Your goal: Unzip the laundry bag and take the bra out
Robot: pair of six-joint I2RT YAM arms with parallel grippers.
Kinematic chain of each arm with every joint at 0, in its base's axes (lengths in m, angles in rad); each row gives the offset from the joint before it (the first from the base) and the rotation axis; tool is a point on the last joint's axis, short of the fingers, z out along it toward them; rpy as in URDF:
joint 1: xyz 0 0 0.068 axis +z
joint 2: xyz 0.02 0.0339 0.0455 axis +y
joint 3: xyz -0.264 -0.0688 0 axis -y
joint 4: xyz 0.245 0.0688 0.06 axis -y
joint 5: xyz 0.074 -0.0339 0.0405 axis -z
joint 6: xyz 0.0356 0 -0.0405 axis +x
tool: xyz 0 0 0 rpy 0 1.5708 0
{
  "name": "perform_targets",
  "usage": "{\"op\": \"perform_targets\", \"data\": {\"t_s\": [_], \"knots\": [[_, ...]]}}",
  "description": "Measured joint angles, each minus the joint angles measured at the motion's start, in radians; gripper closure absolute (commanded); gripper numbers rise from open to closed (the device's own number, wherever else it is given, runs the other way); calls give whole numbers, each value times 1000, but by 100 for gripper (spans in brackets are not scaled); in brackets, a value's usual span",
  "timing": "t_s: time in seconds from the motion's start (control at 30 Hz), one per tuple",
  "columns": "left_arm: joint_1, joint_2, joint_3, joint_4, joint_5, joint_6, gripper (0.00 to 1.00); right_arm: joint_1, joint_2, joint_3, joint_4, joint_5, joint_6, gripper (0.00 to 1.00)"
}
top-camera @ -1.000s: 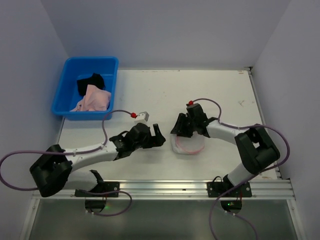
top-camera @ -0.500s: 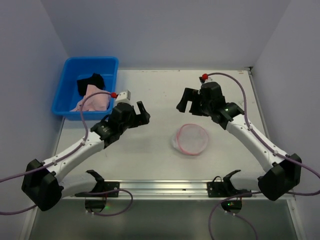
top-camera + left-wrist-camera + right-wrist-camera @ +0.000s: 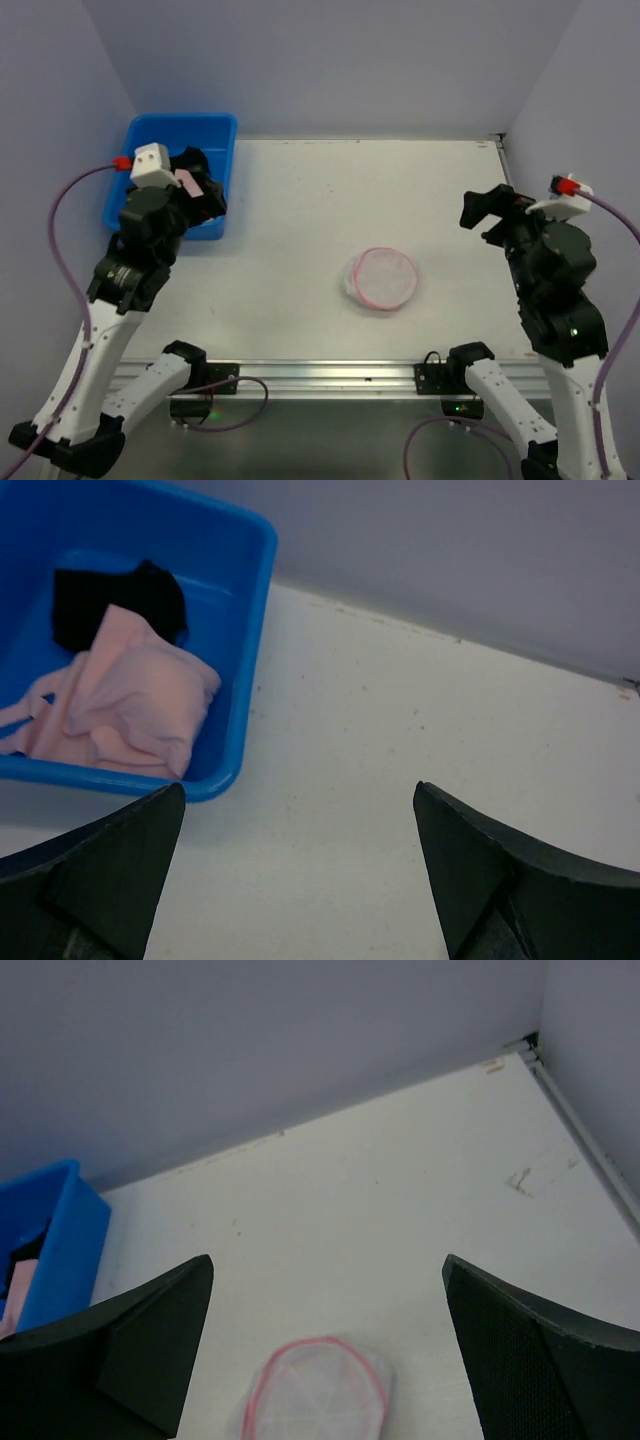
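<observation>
The laundry bag [image 3: 382, 279], a small round white mesh bag with a pink rim, lies flat on the table by itself; its far part shows in the right wrist view [image 3: 315, 1390]. A pink garment with a thin strap [image 3: 130, 705], which looks like the bra, lies in the blue bin [image 3: 255, 650]. My left gripper [image 3: 205, 195] hangs open above the bin's near right corner, nothing between its fingertips [image 3: 299, 790]. My right gripper [image 3: 485, 215] is raised at the right, well away from the bag, open and empty [image 3: 328, 1260].
A black garment [image 3: 110, 600] lies behind the pink one in the bin [image 3: 185, 118] at the table's far left corner. Walls close the back and both sides. A metal rail runs along the near edge [image 3: 330, 375].
Both arms have lifted and pulled away from the bag. The right gripper has opened and swung out right; the left has swung back to the bin. The bag now lies alone.
</observation>
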Motion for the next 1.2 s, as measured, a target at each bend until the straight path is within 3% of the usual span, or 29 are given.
{"op": "perform_targets", "data": {"t_s": [0.27, 0.5, 0.77, 1.2], "knots": [[0, -311, 168, -153, -165, 141, 0, 0, -344, 37, 1, 0, -94, 1], [0, -485, 154, -225, -241, 180, 0, 0, -524, -44, 2, -5, -142, 1], [0, -636, 31, -265, -275, 176, 0, 0, -592, -171, -3, -49, -144, 1], [0, -659, -39, -306, -304, 129, 0, 0, -622, -212, -7, -64, -146, 1]]}}
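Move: Neither hand reaches for anything. The emptied laundry bag lies on the table some 16 cm to the right hand's left, about level with it fore and aft and roughly 36 cm below. From the left hand the bag is about 39 cm to the right, 4 cm back and 30 cm down. The pink garment lies in the blue bin about 17 cm ahead of the left hand and 12 cm left, the black garment 8 cm beyond it, both nearly 30 cm below. Backwards towards the bases in a high arc, both empty hands withdraw with fingers staying wide open. The left goes some 17 cm back and 12 cm left, away from the bin, rising then sinking most of the way again, its fingers tipping up and swinging counter-clockwise. The right draws back about 13 cm, rising and then sinking to nearly its old height, fingers tipped up over 20 degrees. ##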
